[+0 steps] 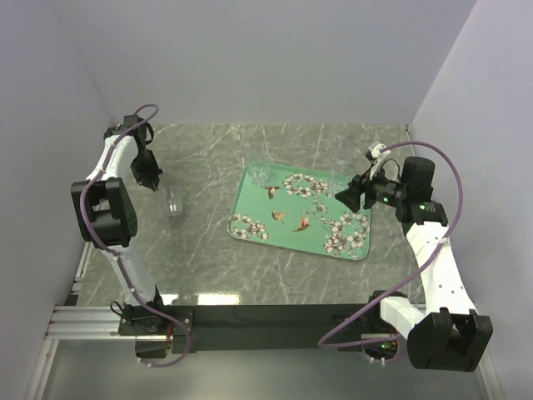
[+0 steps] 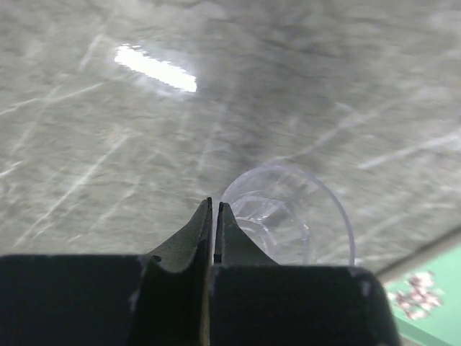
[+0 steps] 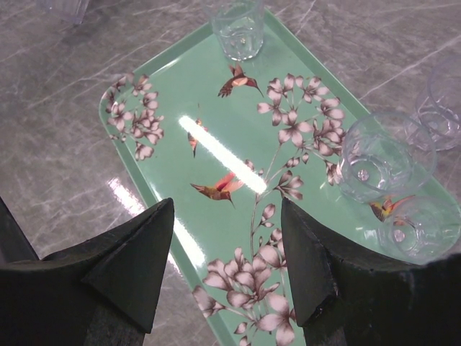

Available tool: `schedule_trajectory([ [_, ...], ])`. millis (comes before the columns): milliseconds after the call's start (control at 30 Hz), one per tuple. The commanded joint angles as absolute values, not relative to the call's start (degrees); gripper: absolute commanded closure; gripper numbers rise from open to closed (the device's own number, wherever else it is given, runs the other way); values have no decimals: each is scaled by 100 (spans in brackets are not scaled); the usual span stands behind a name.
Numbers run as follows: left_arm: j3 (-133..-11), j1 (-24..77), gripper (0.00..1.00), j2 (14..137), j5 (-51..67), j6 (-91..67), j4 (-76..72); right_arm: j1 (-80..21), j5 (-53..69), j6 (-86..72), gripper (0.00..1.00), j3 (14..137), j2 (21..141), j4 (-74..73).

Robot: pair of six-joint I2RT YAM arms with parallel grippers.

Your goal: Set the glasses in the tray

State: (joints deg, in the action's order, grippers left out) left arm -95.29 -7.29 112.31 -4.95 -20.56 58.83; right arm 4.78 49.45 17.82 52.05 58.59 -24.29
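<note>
The mint-green tray [image 1: 304, 215] with blossoms and birds lies mid-table. One clear glass [image 1: 260, 176] stands in its far left corner, also in the right wrist view [image 3: 238, 29]. Two more glasses [image 3: 378, 158] [image 3: 421, 227] stand on the tray's right end. Another glass [image 1: 173, 202] stands on the table left of the tray. My left gripper [image 1: 152, 179] is shut on that glass's rim, holding it. My right gripper [image 1: 346, 196] is open and empty, hovering over the tray [image 3: 216, 238], its opening [image 3: 227, 203] above the blossoms.
More clear glasses stand on the marble table behind the tray [image 1: 337, 142], one beside the tray's rim [image 3: 446, 108] and one at the far edge [image 3: 65, 7]. Grey walls close the left, back and right sides. A corner of the tray [image 2: 425, 288] shows in the left wrist view.
</note>
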Motion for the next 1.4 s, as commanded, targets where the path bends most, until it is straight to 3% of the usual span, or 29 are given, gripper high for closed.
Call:
schedule_trajectory([
  [0,-9782,-712,100,10811,236,-1995,5889,527,5045,1749,32,5159,5704,-2206],
  [533,-8825,-370,100,9440,976,-1652,4212,527,4983,1723,32,5124,5774,-2162],
  [1000,-7067,1493,100,8060,484,-2302,1663,536,4808,1723,32,5098,5748,-2127],
  [1367,-6021,2636,100,8297,-711,-2374,-658,580,4676,1723,32,5054,5783,-2092],
])
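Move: My left hand already has a glass pinched at its rim, a few cm above the tabletop. The tray it belongs in has its left edge about 27 cm to my right and 2 cm back, its middle some 47 cm right and 5 cm back, all roughly 10 cm below. A glass already on the tray's far-left corner stands about 35 cm right and 5 cm ahead. From my idle right hand, the tray's middle is about 13 cm left, 4 cm ahead and 23 cm down. Keeping its pinch on the glass rim, my left hand sweeps about 24 cm to the right towards the tray, climbing some 12 cm on the way and sinking a little near the end. As it goes, the wrist swings the fingers up from pointing nearly straight down to pointing forward and right on a downward slant, turning clockwise about 30 degrees. ##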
